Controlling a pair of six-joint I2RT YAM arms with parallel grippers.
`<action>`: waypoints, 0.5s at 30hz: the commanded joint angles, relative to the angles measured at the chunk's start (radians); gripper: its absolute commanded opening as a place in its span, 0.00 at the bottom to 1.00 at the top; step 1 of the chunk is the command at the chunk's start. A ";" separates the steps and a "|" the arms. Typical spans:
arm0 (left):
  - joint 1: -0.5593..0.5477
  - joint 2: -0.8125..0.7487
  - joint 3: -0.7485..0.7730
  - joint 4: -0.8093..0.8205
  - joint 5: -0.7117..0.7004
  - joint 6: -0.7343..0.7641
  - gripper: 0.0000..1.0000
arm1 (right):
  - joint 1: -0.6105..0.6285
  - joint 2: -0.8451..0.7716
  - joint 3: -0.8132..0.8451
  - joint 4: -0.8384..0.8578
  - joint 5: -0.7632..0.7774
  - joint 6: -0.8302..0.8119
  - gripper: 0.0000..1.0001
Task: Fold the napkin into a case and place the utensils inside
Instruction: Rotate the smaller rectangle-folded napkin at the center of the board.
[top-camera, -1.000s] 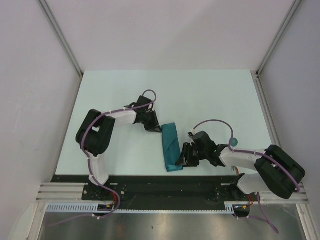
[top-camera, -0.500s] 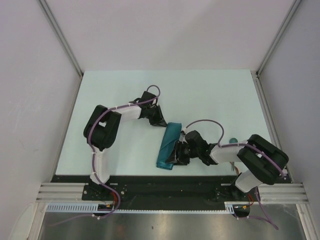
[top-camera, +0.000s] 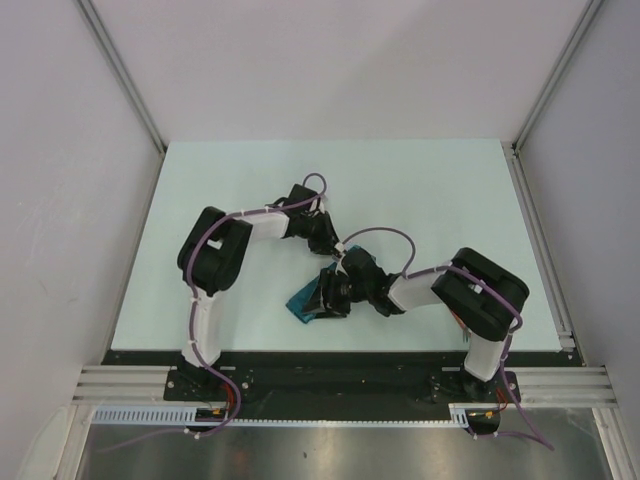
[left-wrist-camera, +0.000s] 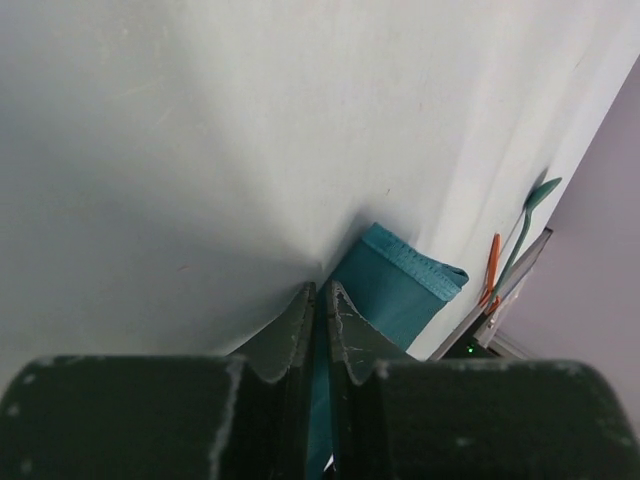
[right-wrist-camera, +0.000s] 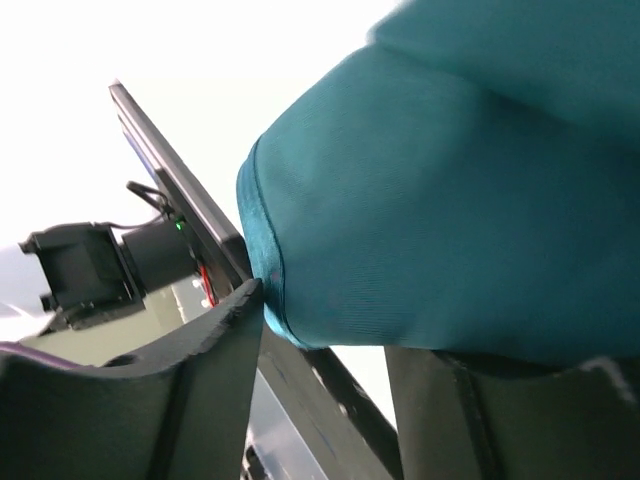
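The teal napkin (top-camera: 303, 302) lies bunched and skewed at the table's near middle, between both grippers. My left gripper (top-camera: 325, 240) is at its far end. In the left wrist view the left gripper (left-wrist-camera: 318, 290) is shut on a strip of the napkin (left-wrist-camera: 400, 285). My right gripper (top-camera: 335, 292) covers its near part. In the right wrist view the right gripper (right-wrist-camera: 330, 330) is open, with the napkin (right-wrist-camera: 450, 200) draped over the fingertips. An orange utensil (left-wrist-camera: 492, 268) lies near the table's edge. The top view shows only part of it.
A slim green utensil (left-wrist-camera: 527, 215) lies beside the orange one. A black rail (top-camera: 320, 357) runs along the near edge of the pale table (top-camera: 420, 190). Grey walls close in the left, right and far sides.
My right gripper has slid left along the napkin and its jaws have widened. The long straight strip is now skewed and bunched, its near end dragged left. The left gripper has shifted right.
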 joint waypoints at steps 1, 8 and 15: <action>0.009 -0.012 0.046 -0.063 0.024 0.026 0.14 | 0.006 0.070 0.090 -0.037 0.043 -0.056 0.57; 0.095 -0.157 0.101 -0.250 -0.069 0.138 0.32 | 0.027 -0.063 0.055 -0.177 0.121 -0.066 0.72; 0.089 -0.342 0.017 -0.272 -0.098 0.186 0.35 | 0.050 -0.355 -0.066 -0.436 0.260 -0.080 0.78</action>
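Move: The rotated napkin lies diagonally beneath and between the hands, its middle about 8 cm back and 1 cm right of the left hand, and some 6 cm ahead and 3 cm right of the right hand, 1 to 2 cm lower. Its far end is about 9 cm right and 1 cm back of the left hand; its near end is some 6 cm left and 1 cm back of the right hand. Both hands open and come off the napkin, the left up-left 8 cm, the right forward-left then back-right 5 cm. ##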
